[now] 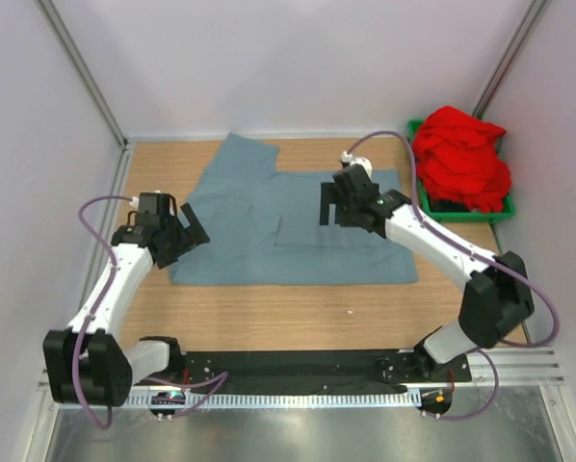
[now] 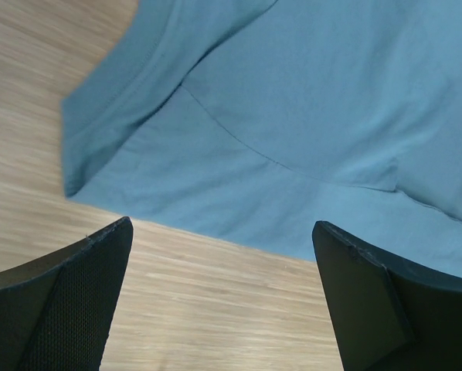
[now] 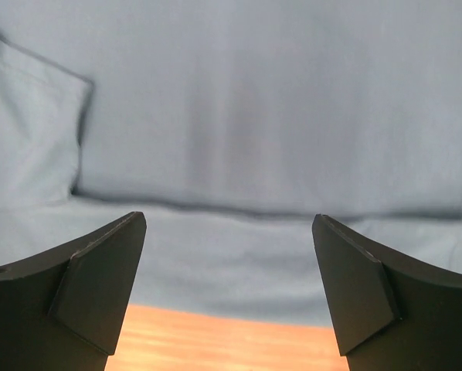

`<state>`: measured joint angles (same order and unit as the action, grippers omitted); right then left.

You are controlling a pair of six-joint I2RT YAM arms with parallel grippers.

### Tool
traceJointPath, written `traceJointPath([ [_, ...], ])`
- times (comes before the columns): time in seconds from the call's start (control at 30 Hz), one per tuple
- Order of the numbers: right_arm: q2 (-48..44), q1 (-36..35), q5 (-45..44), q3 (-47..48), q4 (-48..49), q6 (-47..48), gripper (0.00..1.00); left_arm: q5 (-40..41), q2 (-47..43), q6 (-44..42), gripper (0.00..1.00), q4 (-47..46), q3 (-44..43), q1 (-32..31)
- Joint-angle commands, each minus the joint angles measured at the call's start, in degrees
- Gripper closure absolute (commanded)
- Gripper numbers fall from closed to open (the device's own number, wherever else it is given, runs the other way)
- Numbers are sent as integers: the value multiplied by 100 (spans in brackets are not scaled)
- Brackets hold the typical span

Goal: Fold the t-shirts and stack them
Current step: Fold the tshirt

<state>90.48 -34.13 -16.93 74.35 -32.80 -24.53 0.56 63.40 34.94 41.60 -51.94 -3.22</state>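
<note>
The grey-blue t-shirt (image 1: 288, 241) lies flat on the wooden table (image 1: 269, 318), partly folded, with one sleeve reaching toward the back left. The red t-shirt (image 1: 461, 159) is heaped in a green bin (image 1: 505, 204) at the back right. My left gripper (image 1: 187, 241) hovers open at the grey-blue shirt's left edge, holding nothing. In the left wrist view the shirt (image 2: 293, 116) fills the top and bare wood (image 2: 215, 309) shows between the fingers of the gripper (image 2: 222, 224). My right gripper (image 1: 334, 214) is open above the shirt's right half. Its wrist view shows the gripper (image 3: 229, 216) empty over a fold in the cloth (image 3: 254, 116).
Metal frame posts (image 1: 81, 72) rise at the back corners, with white walls behind. A black rail (image 1: 298, 366) at the near edge carries both arm bases. A strip of bare wood runs between the shirt's near edge and the rail.
</note>
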Motion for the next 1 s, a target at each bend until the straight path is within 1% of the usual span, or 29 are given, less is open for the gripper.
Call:
traceJointPath([
  [0.0, -528, 187, 532, -1225, 484, -552, 4, -486, 567, 540, 1, -943, 228, -134],
  [0.13, -970, 310, 515, -1958, 502, -666, 4, -416, 1366, 760, 2, -1426, 351, -258],
  [0.2, -1049, 389, 454, -2256, 494, -728, 4, -433, 1543, 804, 2, -1541, 430, -284],
  [0.37, -927, 495, 673, -2854, 818, -833, 4, -267, 2096, 769, 2, -1664, 553, -407],
  [0.47, -839, 495, 778, -3109, 915, -965, 4, -188, 2229, 795, 3, -1664, 711, -407],
  [0.67, -961, 486, 831, -3742, 915, -1378, 4, -126, 2081, 1032, 4, -1761, 1238, -477],
  [0.8, -1128, 460, 1042, -4103, 915, -1651, 4, -91, 1607, 1252, 4, -1744, 1669, -679],
  [0.87, -1260, 407, 1086, -4313, 880, -1808, 4, 58, 1396, 1428, 4, -1700, 1923, -819],
  [0.97, -1681, 302, 1113, -4559, 740, -2054, 4, 198, 886, 1700, 4, -1472, 2205, -1083],
])
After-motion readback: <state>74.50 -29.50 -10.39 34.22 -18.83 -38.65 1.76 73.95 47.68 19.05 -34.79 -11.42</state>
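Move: The left hand goes for the blue t-shirt's near left part, about 13 cm below it, 1 cm ahead and 3 cm to its right; the shirt's near left corner is roughly 4 cm left and 3 cm back. The right hand heads for the near right part, some 11 cm back, 7 cm right and 15 cm below it, with the near right corner about 14 cm back and 20 cm right. The inner flap corner sits some 7 cm back and 12 cm left of the right hand. Both open hands come down onto the shirt's near strip, just inside its near edge: the left sinks about 11 cm while edging right, and the right swings down some 14 cm, back and to its right, tipping down as it turns slightly clockwise. Once low, they stay at that height with open fingertips resting on the cloth, the left dragging it about 2 cm back towards the robot, the right only slightly back. ##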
